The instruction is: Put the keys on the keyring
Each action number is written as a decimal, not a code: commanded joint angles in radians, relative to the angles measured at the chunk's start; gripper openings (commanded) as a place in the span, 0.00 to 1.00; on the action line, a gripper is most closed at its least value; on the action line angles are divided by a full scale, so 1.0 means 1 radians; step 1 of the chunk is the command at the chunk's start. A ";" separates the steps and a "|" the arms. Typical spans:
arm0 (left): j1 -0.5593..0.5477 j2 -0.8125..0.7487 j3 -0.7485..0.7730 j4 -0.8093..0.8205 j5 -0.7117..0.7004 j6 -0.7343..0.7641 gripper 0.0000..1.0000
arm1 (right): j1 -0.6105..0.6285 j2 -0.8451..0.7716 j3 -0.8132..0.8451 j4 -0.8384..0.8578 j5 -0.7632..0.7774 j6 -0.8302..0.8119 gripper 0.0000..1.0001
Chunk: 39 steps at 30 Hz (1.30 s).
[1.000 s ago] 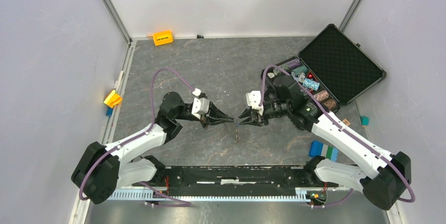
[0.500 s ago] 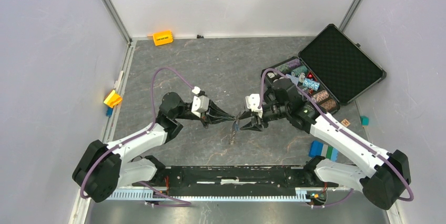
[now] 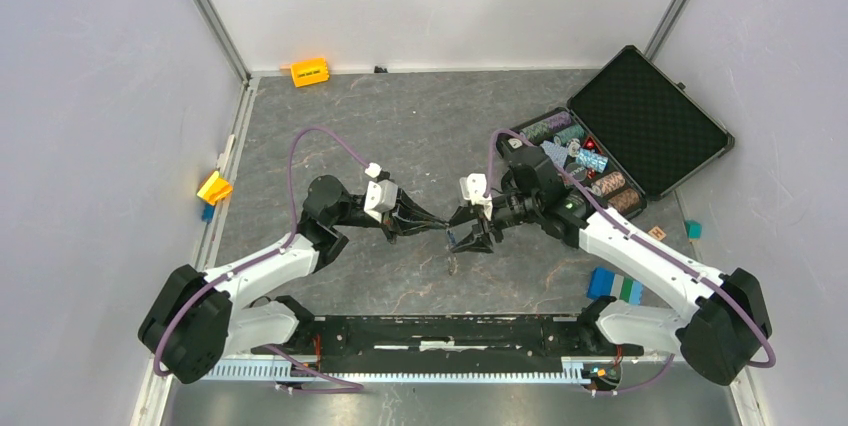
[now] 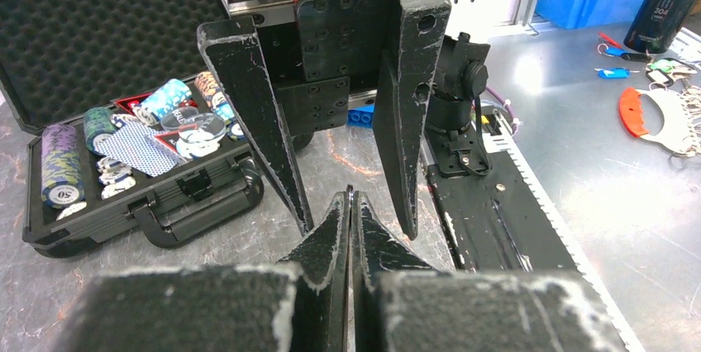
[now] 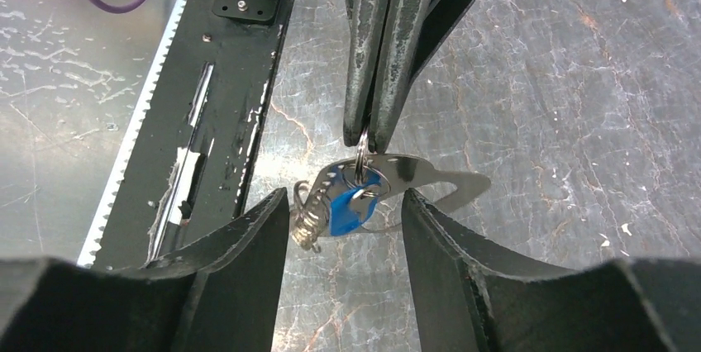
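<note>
My left gripper (image 3: 443,227) is shut on the thin metal keyring (image 5: 362,160), whose edge shows between its tips (image 4: 349,196). In the right wrist view it reaches down from the top (image 5: 364,133). A silver key (image 5: 434,178), a blue tag (image 5: 347,213) and a small coiled clip (image 5: 306,221) hang from the ring above the table. My right gripper (image 3: 463,231) faces the left one, open. Its fingers (image 5: 248,244) stand on either side of the hanging bunch without touching it.
An open black case (image 3: 645,111) with poker chips (image 4: 62,174) lies at the back right. An orange block (image 3: 309,72), a yellow block (image 3: 214,187) and a blue-green block (image 3: 614,286) lie near the edges. The black rail (image 3: 450,331) runs along the near edge.
The right gripper's jaws have spread wider and now stand apart around the hanging keys. Both grippers have shifted slightly. The left gripper stays shut on the ring.
</note>
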 commanded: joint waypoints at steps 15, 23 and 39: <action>-0.001 -0.011 -0.002 0.045 -0.005 -0.024 0.02 | -0.003 -0.011 0.010 0.030 -0.005 -0.002 0.41; -0.001 -0.016 -0.003 0.031 -0.002 -0.017 0.02 | -0.009 -0.036 0.014 0.005 0.002 -0.033 0.41; -0.001 -0.014 0.002 0.028 -0.004 -0.015 0.02 | -0.010 -0.014 0.015 0.037 -0.005 0.014 0.37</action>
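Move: The blue key hangs almost between the open right fingertips, about 1 cm to the left of that hand's point and level with it. The ring that carries it is some 2 cm to the right hand's left and 4 cm above; the metal plate dangles about 1 cm left and 5 cm below; both are straight level with it fore and aft. From the left hand, the blue key lies about 4 cm below and 1 cm to the right. The right fingertips close in on the blue key from its near and far sides, narrowing from a bit over half open to about a third, with a short pause partway, and end flanking it closely without a clear pinch. The right hand itself stays within about half a centimetre, while the left keeps the ring pinched and holds still. ##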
